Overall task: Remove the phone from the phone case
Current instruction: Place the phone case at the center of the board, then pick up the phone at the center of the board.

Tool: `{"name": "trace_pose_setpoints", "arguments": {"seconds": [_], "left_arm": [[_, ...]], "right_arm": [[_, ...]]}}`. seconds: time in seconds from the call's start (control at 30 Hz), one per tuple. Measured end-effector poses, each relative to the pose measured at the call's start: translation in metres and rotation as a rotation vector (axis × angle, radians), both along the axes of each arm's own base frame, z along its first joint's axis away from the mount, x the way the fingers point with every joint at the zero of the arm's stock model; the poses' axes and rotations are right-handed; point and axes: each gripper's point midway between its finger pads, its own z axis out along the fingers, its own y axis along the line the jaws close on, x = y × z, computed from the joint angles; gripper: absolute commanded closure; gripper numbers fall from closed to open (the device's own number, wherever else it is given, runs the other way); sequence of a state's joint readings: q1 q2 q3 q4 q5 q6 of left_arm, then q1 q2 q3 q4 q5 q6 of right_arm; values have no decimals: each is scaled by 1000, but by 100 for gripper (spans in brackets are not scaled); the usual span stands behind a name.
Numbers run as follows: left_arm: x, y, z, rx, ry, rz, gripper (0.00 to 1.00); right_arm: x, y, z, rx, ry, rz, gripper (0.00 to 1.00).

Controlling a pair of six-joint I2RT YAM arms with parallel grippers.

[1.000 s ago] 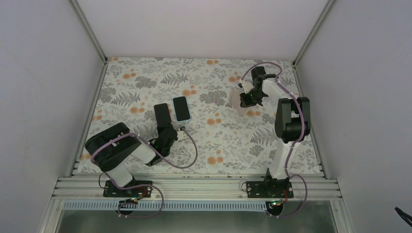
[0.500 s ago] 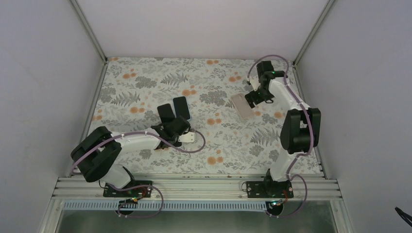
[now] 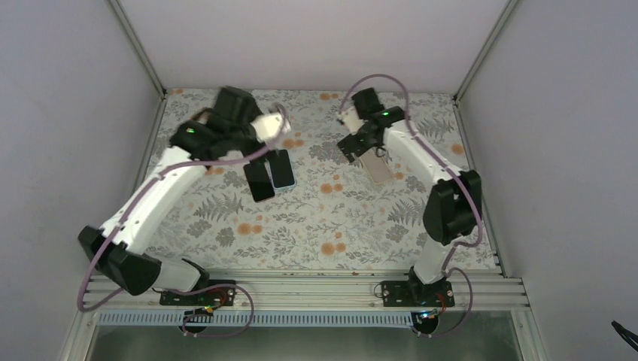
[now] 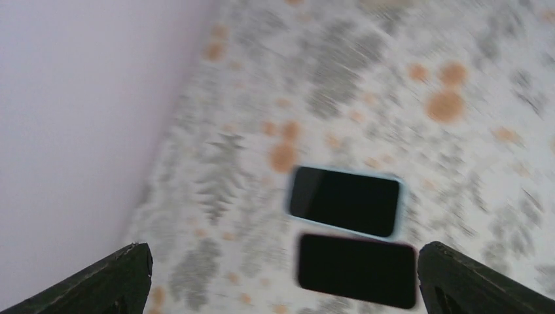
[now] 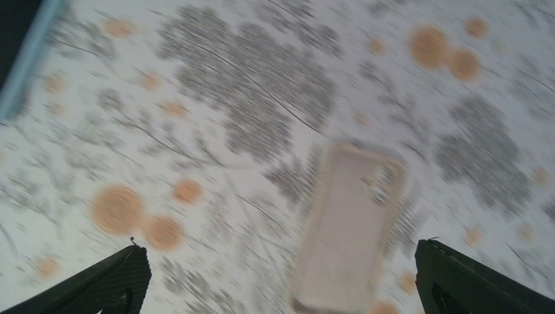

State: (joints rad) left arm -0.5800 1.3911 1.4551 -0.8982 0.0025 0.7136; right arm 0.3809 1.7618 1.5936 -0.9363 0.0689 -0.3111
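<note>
A phone in a light blue case (image 3: 284, 169) (image 4: 345, 201) lies face up on the floral table. Right beside it lies a black phone (image 3: 259, 181) (image 4: 357, 270) with a dark rim. An empty beige case (image 3: 378, 170) (image 5: 347, 229) lies flat further right. My left gripper (image 3: 265, 150) (image 4: 288, 291) hovers open above the two phones, touching neither. My right gripper (image 3: 363, 149) (image 5: 281, 284) hovers open over the beige case, with nothing between its fingers. Both wrist views are motion-blurred.
The floral cloth (image 3: 338, 218) covers the table, with white walls at the left, back and right. An aluminium rail (image 3: 301, 289) runs along the near edge by the arm bases. A light blue edge (image 5: 26, 59) shows at the right wrist view's top left.
Both grippers went from shut to open. The left arm swung from the near side up over the phones. The right gripper released the beige case, which now lies flat, and moved left.
</note>
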Motion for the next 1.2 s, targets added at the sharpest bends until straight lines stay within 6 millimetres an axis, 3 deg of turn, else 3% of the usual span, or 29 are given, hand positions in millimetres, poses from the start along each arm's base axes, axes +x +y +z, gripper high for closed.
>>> {"name": "trace_pose_setpoints", "arguments": {"seconds": [0.1, 0.17, 0.4, 0.57, 0.67, 0.73, 0.83, 1.0, 1.2], "left_arm": [[18, 28, 62, -120, -113, 88, 0], [18, 48, 83, -164, -163, 144, 0], [31, 100, 98, -214, -271, 338, 0], [43, 141, 102, -239, -346, 497, 0], [46, 153, 105, -258, -371, 544, 0], [47, 157, 104, -268, -380, 564, 0], [47, 162, 98, -273, -387, 586, 0], [47, 169, 84, -275, -379, 619, 0], [49, 172, 77, -291, -380, 640, 0]], "right_arm": [[2, 51, -19, 37, 1, 60, 0], [4, 85, -30, 72, 3, 89, 0], [26, 182, -34, 242, -48, 130, 0], [22, 229, -48, 292, -70, 162, 0], [29, 254, -54, 311, -96, 175, 0], [37, 267, -62, 319, -115, 176, 0], [40, 271, -72, 302, -122, 171, 0], [49, 263, -91, 229, -151, 128, 0], [54, 257, -94, 189, -179, 112, 0]]}}
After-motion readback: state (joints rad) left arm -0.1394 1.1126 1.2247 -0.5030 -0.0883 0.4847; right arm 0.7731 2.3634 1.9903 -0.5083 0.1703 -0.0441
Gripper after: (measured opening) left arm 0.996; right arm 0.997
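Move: The blue-edged phone case I go for next lies about 26 cm to my right hand's left, some 2 cm ahead and 15 cm below it. The pink-edged phone is beside it, roughly 33 cm to the left and 1 cm back; the empty case lies about 5 cm to my right and 1 cm back. From my left hand, the blue-edged phone case is some 5 cm ahead, 7 cm right and 24 cm below. I sweep my right hand left about 26 cm from near the empty case towards the blue-edged phone case, then sink (9 cm in all) and ease forward over its far part, fingers wide open and tipping a little forward. My open left hand clears away from the phones, some 17 cm left and up, turning about 35 degrees counter-clockwise. ##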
